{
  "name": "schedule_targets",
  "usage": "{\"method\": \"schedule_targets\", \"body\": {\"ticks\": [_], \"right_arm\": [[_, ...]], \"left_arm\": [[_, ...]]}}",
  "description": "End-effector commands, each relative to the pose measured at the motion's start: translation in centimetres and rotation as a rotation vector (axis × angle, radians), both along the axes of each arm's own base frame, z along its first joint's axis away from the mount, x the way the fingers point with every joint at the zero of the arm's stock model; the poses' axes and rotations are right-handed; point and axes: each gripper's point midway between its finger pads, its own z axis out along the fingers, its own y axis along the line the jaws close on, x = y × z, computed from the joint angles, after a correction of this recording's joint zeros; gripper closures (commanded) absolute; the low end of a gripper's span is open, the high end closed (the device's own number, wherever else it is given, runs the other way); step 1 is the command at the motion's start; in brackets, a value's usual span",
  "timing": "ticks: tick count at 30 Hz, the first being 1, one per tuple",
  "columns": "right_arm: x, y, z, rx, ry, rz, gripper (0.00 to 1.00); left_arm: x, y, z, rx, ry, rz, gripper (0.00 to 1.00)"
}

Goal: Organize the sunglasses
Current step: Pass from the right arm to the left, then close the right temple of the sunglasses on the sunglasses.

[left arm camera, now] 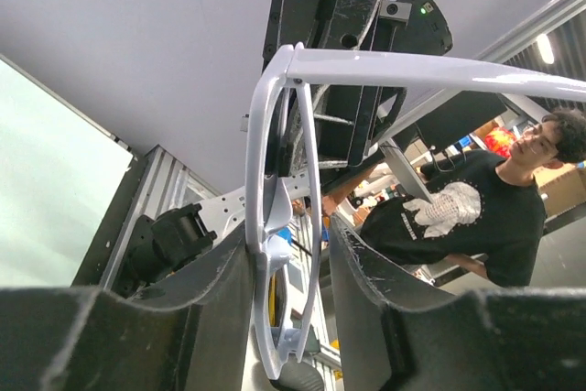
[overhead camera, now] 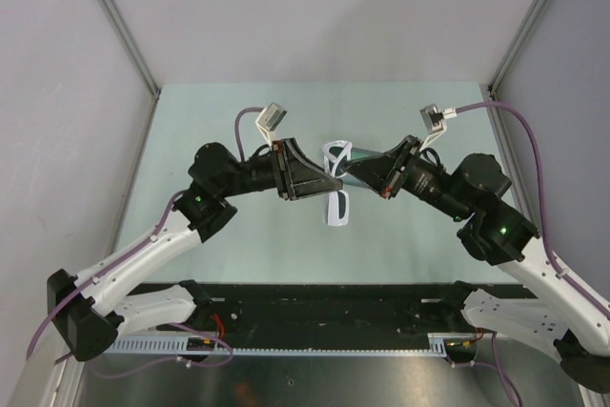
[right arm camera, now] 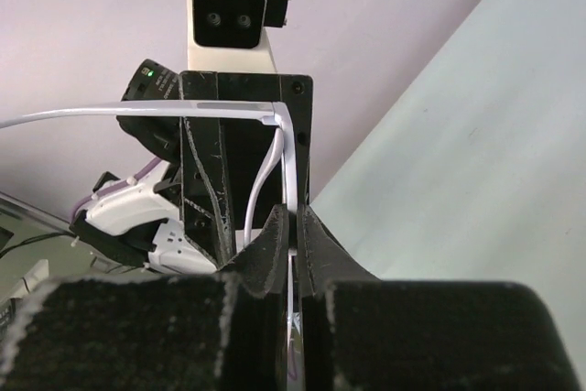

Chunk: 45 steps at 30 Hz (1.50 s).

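Observation:
The white-framed sunglasses (overhead camera: 336,207) hang in the air over the middle of the table, between my two grippers. My right gripper (overhead camera: 362,172) comes in from the right. In the right wrist view it (right arm camera: 295,217) is shut on a thin white part of the sunglasses (right arm camera: 289,157). My left gripper (overhead camera: 326,181) reaches in from the left, its jaws partly apart around the sunglasses (left arm camera: 259,190). In the left wrist view the left gripper (left arm camera: 288,244) has the frame lying against one finger, with a narrow gap to the other. One white arm stretches out sideways.
The pale green table (overhead camera: 238,121) is closed in by grey walls and metal corner posts. A black base plate (overhead camera: 315,302) runs along the near edge. A person in a dark T-shirt (left arm camera: 476,217) shows far behind in the left wrist view.

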Motion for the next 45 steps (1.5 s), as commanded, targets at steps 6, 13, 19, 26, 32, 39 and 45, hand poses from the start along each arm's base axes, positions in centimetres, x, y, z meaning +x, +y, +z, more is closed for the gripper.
{"method": "schedule_targets", "body": {"ticks": [6, 13, 19, 26, 32, 39, 45], "right_arm": [[0.5, -0.2, 1.9, 0.090, -0.034, -0.041, 1.00], [0.6, 0.0, 1.3, 0.079, -0.010, -0.043, 0.98], [0.7, -0.1, 1.1, 0.068, -0.007, -0.043, 0.88], [1.1, -1.1, 1.3, 0.069, -0.020, -0.079, 0.58], [1.6, -3.3, 2.1, 0.085, -0.043, -0.148, 0.44], [2.9, -4.1, 3.7, 0.051, -0.113, -0.173, 0.23], [3.7, -2.2, 4.0, -0.063, -0.126, -0.093, 0.13]], "left_arm": [[-0.6, 0.4, 1.3, -0.041, -0.014, 0.006, 0.67], [-0.4, 0.4, 1.4, -0.044, -0.014, 0.013, 0.81], [-0.2, 0.2, 1.3, -0.040, -0.011, 0.017, 0.90], [0.0, 0.2, 1.0, -0.034, -0.010, 0.018, 0.91], [0.5, 0.1, 0.0, -0.014, -0.001, 0.023, 0.90], [0.3, -0.3, -1.2, 0.015, -0.001, -0.017, 0.87], [-0.1, -0.2, -1.8, 0.028, -0.003, -0.035, 0.85]]}}
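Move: The sunglasses hang upright between my hands, temples up. Their bridge already sits between my left fingertips, within about 1 cm to the right, level with them and not yet squeezed. From my right hand, still pinching the farther rim, the bridge is about 3 cm back and 1 cm left. The green case lies on the table some 25 cm ahead of my left hand, 7 cm right and nearly 40 cm below. I hold my left hand almost still and close its fingers from about two-fifths open until they pinch the sunglasses near the bridge. Only then does my right hand open wide, let go of the farther rim and draw off, first right about 4 cm, then forward and up about 4 cm each. Near the end my left hand, keeping its pinch, sinks about 2 cm. ##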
